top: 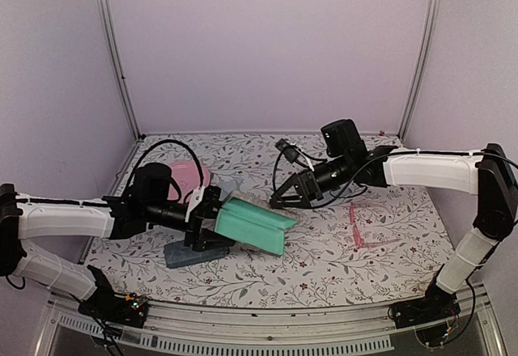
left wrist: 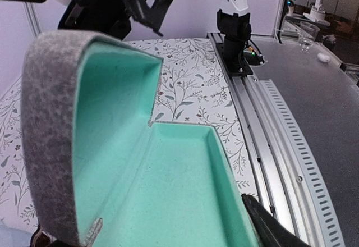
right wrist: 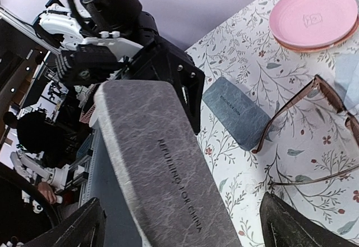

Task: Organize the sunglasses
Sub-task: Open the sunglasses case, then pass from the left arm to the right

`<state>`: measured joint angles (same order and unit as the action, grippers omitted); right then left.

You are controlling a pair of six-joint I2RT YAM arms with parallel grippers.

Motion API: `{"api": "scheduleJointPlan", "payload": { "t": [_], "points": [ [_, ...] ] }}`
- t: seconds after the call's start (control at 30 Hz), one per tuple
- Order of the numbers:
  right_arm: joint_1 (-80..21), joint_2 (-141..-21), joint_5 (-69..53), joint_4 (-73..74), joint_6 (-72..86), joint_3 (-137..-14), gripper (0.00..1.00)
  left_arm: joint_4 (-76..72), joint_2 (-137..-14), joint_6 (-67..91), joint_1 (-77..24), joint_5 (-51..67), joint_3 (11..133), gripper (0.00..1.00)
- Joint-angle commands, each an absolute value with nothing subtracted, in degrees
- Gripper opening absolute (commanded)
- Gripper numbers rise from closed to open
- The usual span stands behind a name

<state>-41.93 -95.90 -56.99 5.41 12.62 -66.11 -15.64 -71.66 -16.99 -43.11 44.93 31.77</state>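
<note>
My left gripper (top: pixel 212 220) is shut on an open grey-brown case (top: pixel 252 225) and holds it tilted above the table. Its teal lining (left wrist: pixel 168 185) fills the left wrist view and nothing lies inside. My right gripper (top: pixel 282 202) stands open at the case's far side. Its fingers (right wrist: pixel 305 227) straddle the grey lettered shell (right wrist: pixel 168 168) without touching it. The dark-framed sunglasses (right wrist: pixel 286 113) with reddish-brown lenses lie unfolded on the table beyond the case. The pink-framed sunglasses (top: pixel 356 228) lie on the table to the right.
A shut blue-grey case (top: pixel 198 252) lies under the held case, near the front left. A pink plate (top: pixel 188 180) sits at the back left with a pale blue cloth (top: pixel 227 186) beside it. The table's metal rail (left wrist: pixel 280 146) runs along the near edge.
</note>
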Motion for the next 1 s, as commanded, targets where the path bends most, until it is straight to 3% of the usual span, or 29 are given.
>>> {"api": "scheduleJointPlan", "payload": {
  "t": [0.0, 0.2, 0.63, 0.9, 0.97],
  "points": [
    [-41.9, -88.78, -51.14, 12.66, 3.49, -67.33, 0.99, -22.28, -70.65, -12.61, -43.45, 44.1, 31.22, 0.0],
    [-45.5, -85.49, -36.34, 20.7, -7.7, -67.33, 0.97, -24.23, -72.11, -8.87, -42.81, 45.32, 32.11, 0.0],
    [-50.31, -87.45, -25.46, 23.07, -13.63, -68.74, 0.5, -23.53, -76.56, -6.2, -42.78, 48.21, 35.66, 0.0],
    [-50.39, -86.14, -24.17, 22.76, -15.87, -67.65, 0.32, -23.37, -77.95, -6.05, -42.77, 48.58, 36.03, 0.0],
    [-50.36, -85.93, -23.89, 22.85, -15.91, -67.37, 0.28, -23.52, -78.44, -5.93, -42.74, 48.9, 36.04, 0.05]
  ]
}}
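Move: The open case's lid has its middle some 6 cm to the left of my right hand, 2 cm back and about 3 cm lower, its right end nearer the fingers. My left hand still grips the case's left end, with the lid's middle about 6 cm to its right and 2 cm ahead. From the left hand, the brown sunglasses lie on the table about 9 cm ahead and 2 cm right, and the blue-grey case about 2 cm back and 9 cm left, both some 16 cm below. My right hand lifts about 3 cm while backing off some 2 cm to the right, then sinks about 4.5 cm over the lid's right end. It rolls some 30 degrees, front side up, and tips its fingers steeper down. The wide-open fingers close to about a third, one on each side of the lid. My left hand keeps its grip, easing slightly right and forward as it turns about 10 degrees. ##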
